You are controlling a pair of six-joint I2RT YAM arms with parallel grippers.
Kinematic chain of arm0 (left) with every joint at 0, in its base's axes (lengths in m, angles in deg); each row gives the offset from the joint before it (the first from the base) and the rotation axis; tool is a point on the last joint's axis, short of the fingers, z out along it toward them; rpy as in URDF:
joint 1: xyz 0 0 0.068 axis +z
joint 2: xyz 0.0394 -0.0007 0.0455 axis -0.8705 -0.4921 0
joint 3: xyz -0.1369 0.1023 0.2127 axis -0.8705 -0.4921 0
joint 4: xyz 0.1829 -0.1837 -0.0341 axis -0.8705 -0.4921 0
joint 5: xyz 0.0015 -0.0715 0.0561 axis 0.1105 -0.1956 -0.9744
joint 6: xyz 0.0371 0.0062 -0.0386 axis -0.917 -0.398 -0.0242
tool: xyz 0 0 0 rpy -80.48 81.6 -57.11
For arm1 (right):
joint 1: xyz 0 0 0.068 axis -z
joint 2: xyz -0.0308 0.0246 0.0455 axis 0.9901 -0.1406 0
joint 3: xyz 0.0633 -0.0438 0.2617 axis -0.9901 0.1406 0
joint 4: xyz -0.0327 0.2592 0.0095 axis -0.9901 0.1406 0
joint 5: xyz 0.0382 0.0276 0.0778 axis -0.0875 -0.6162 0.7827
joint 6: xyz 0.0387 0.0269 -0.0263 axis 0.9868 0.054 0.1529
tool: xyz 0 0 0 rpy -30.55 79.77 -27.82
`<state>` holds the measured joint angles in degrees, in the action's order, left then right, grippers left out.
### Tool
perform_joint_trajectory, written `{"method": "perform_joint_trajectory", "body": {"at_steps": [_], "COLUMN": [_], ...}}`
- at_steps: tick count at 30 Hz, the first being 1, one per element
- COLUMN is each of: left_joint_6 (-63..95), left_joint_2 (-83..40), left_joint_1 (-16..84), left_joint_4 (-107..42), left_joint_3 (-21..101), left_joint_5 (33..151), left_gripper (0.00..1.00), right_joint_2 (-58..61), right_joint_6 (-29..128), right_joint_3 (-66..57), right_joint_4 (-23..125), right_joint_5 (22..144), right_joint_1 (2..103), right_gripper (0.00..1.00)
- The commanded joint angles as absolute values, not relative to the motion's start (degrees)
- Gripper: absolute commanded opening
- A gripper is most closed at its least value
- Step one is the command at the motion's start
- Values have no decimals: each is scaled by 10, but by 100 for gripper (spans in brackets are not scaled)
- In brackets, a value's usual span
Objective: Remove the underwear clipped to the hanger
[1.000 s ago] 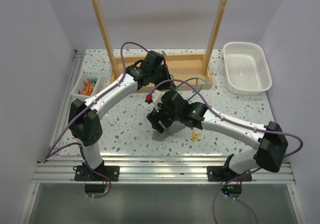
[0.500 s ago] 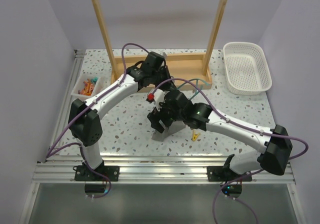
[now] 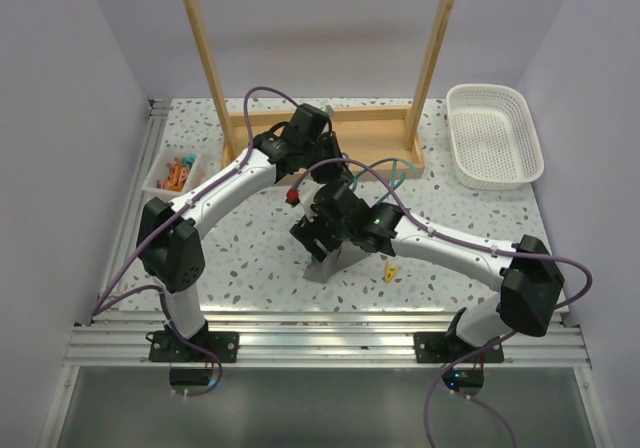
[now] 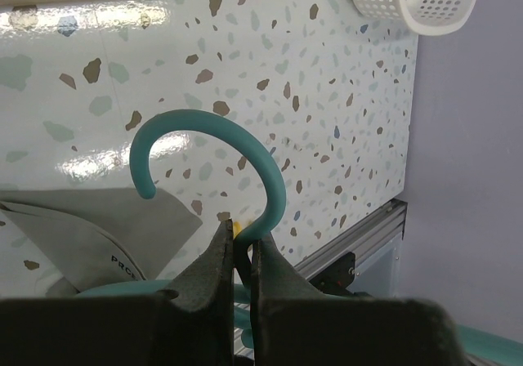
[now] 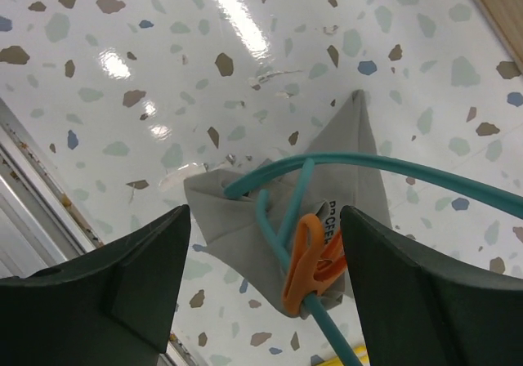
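Observation:
The teal hanger (image 4: 214, 141) lies low over the table, and my left gripper (image 4: 243, 250) is shut on the stem below its curved hook. The grey underwear (image 5: 237, 211) hangs crumpled from the hanger's bar (image 5: 409, 170), pinned there by an orange clip (image 5: 306, 260). My right gripper (image 5: 265, 211) hovers just above that clip, open, with one finger on each side and nothing between them. From above, the underwear (image 3: 328, 265) pokes out under the right gripper (image 3: 312, 233), and the left gripper (image 3: 335, 163) sits behind it.
A tall wooden frame (image 3: 330, 128) stands at the back, its base just behind the left wrist. A white basket (image 3: 495, 133) is at the back right and a small bin of clips (image 3: 172, 173) at the left. A yellow clip (image 3: 391, 271) sits near the underwear.
My right wrist has shifted slightly left and farther over the underwear, its elbow swinging in. The left arm has kept still with its grip on the hanger.

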<state>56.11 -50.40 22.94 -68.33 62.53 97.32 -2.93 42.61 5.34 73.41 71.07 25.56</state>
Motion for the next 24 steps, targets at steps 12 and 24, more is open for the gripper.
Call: {"method": "perform_joint_trajectory", "body": {"at_steps": [12, 24], "left_joint_6": [559, 529], "left_joint_2": [-486, -482], "left_joint_1": [240, 255], "left_joint_4": [-659, -701], "left_joint_3": [630, 659], "left_joint_5": [987, 917], "left_gripper": [0, 0], "right_joint_2": [22, 131], "right_joint_6": [481, 565], "right_joint_3": [35, 78], "right_joint_4": [845, 945], "right_joint_5": [1007, 847], "right_joint_1": [246, 245], "right_gripper": [73, 79]}}
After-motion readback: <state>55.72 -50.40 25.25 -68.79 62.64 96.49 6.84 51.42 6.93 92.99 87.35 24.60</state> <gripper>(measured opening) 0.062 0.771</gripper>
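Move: Just below the right hand's open fingers, some 5 cm down, 2 cm ahead and 2 cm to the right, sits the orange clip holding the underwear on the hanger. The underwear's middle is about 2 cm back, 3 cm right and 11 cm below the hand; the yellow clip lies on the table roughly 5 cm back, 16 cm right and 13 cm down. From the left hand, the orange clip is about 15 cm back, 3 cm left and 10 cm below. Backing away from the orange clip, the right hand draws some 10 cm towards its base, drifting a little left at first and then swinging about 6 cm right, nearly level. Its fingers stay wide open and empty while the wrist tips them about 20 degrees further down. Late on, the left hand, still pinching the hanger's hook, eases about 2 cm forward and left. ##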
